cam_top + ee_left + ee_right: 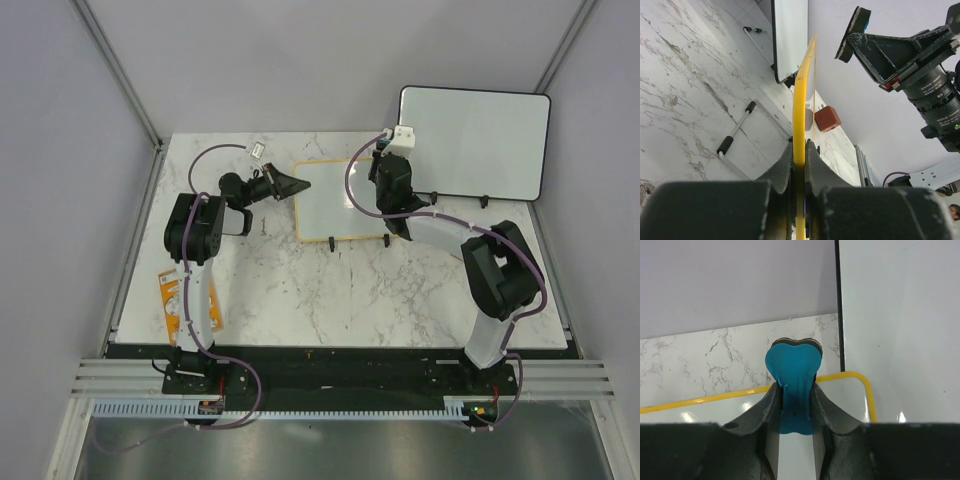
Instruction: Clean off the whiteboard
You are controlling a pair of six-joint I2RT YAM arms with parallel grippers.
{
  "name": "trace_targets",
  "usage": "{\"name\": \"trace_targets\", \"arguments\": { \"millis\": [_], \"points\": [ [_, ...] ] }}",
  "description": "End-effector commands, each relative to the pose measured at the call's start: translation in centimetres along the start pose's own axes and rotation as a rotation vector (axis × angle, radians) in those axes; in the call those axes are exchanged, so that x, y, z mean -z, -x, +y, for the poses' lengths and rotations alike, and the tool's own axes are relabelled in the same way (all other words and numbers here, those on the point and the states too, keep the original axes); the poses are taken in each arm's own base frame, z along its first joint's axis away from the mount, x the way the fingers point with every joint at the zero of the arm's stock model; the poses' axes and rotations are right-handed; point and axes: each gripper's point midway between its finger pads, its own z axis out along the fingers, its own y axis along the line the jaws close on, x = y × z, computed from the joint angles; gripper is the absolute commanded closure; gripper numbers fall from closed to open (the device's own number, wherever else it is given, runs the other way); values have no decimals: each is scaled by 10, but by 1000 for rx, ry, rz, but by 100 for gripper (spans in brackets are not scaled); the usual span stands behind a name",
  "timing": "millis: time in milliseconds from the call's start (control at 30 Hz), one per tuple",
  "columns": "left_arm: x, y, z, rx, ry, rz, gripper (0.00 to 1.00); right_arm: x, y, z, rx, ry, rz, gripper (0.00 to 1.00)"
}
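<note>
The whiteboard (335, 200), small with a thin yellow frame and black feet, sits mid-table with a blank surface. My left gripper (300, 187) is shut on its left edge. In the left wrist view the yellow frame (801, 95) runs straight up from between the closed jaws of that gripper (799, 150). My right gripper (383, 160) is over the board's far right corner, shut on a blue eraser (792, 367). In the right wrist view the eraser pokes out past the right gripper (794, 390), above the frame's rounded corner (862, 377).
A larger black-framed whiteboard (475, 140) leans at the back right, right next to the small board (900, 330). A small red block (826, 118) lies on the marble by the small board. An orange packet (172, 300) sits at the table's front left.
</note>
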Motion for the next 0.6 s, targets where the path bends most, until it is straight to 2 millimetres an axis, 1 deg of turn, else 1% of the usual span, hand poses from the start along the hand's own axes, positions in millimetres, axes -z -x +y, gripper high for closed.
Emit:
{"name": "trace_targets", "arguments": {
  "millis": [0, 167, 200, 267, 300, 367, 400, 500, 567],
  "points": [
    [2, -7, -36, -348, -176, 38, 98, 6, 12, 11, -50, 55, -13, 100],
    [2, -8, -36, -350, -175, 39, 98, -10, -16, 20, -24, 66, 42, 100],
    [2, -7, -36, -350, -176, 38, 98, -14, -27, 21, -8, 65, 61, 100],
    [3, -8, -36, -349, -175, 40, 98, -19, -27, 27, -8, 77, 59, 100],
    [3, -7, -36, -351, -175, 39, 98, -22, -35, 28, -2, 78, 76, 100],
    [3, -7, -35, -349, -175, 39, 98, -23, -36, 38, -20, 115, 80, 100],
    [2, -7, -36, -351, -177, 39, 98, -25, -41, 40, -22, 116, 92, 100],
    [2, -8, -35, -348, -176, 41, 98, -23, -49, 56, -38, 171, 108, 100],
    [2, -9, -35, -347, -176, 42, 98, -17, -49, 69, -42, 216, 105, 100]
  ]
}}
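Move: Nearly level with the right hand, which holds the blue eraser clear in front of the board's upper right part, the whiteboard has its middle about 7 cm to the left and 10 cm below; the board leans back, so its upper face is still a few centimetres ahead. The large board's middle stands roughly 9 cm farther out and 19 cm to the right, some 5 cm lower. From the left hand, pinching the left edge, the whiteboard's middle is about 9 cm to the right, 1 cm nearer the base and 4 cm below. Bringing the eraser back to the whiteboard, the right hand first sinks about 3.5 cm while starting left, then presses in forward a couple of centimetres and carries on left, about 3.5 cm in all, with the last bit rising slightly. The fingers keep their hold and the wrist turns some 5 degrees counter-clockwise; the eraser's pad meets the board's upper face. The left hand keeps its pinch on the left edge. ##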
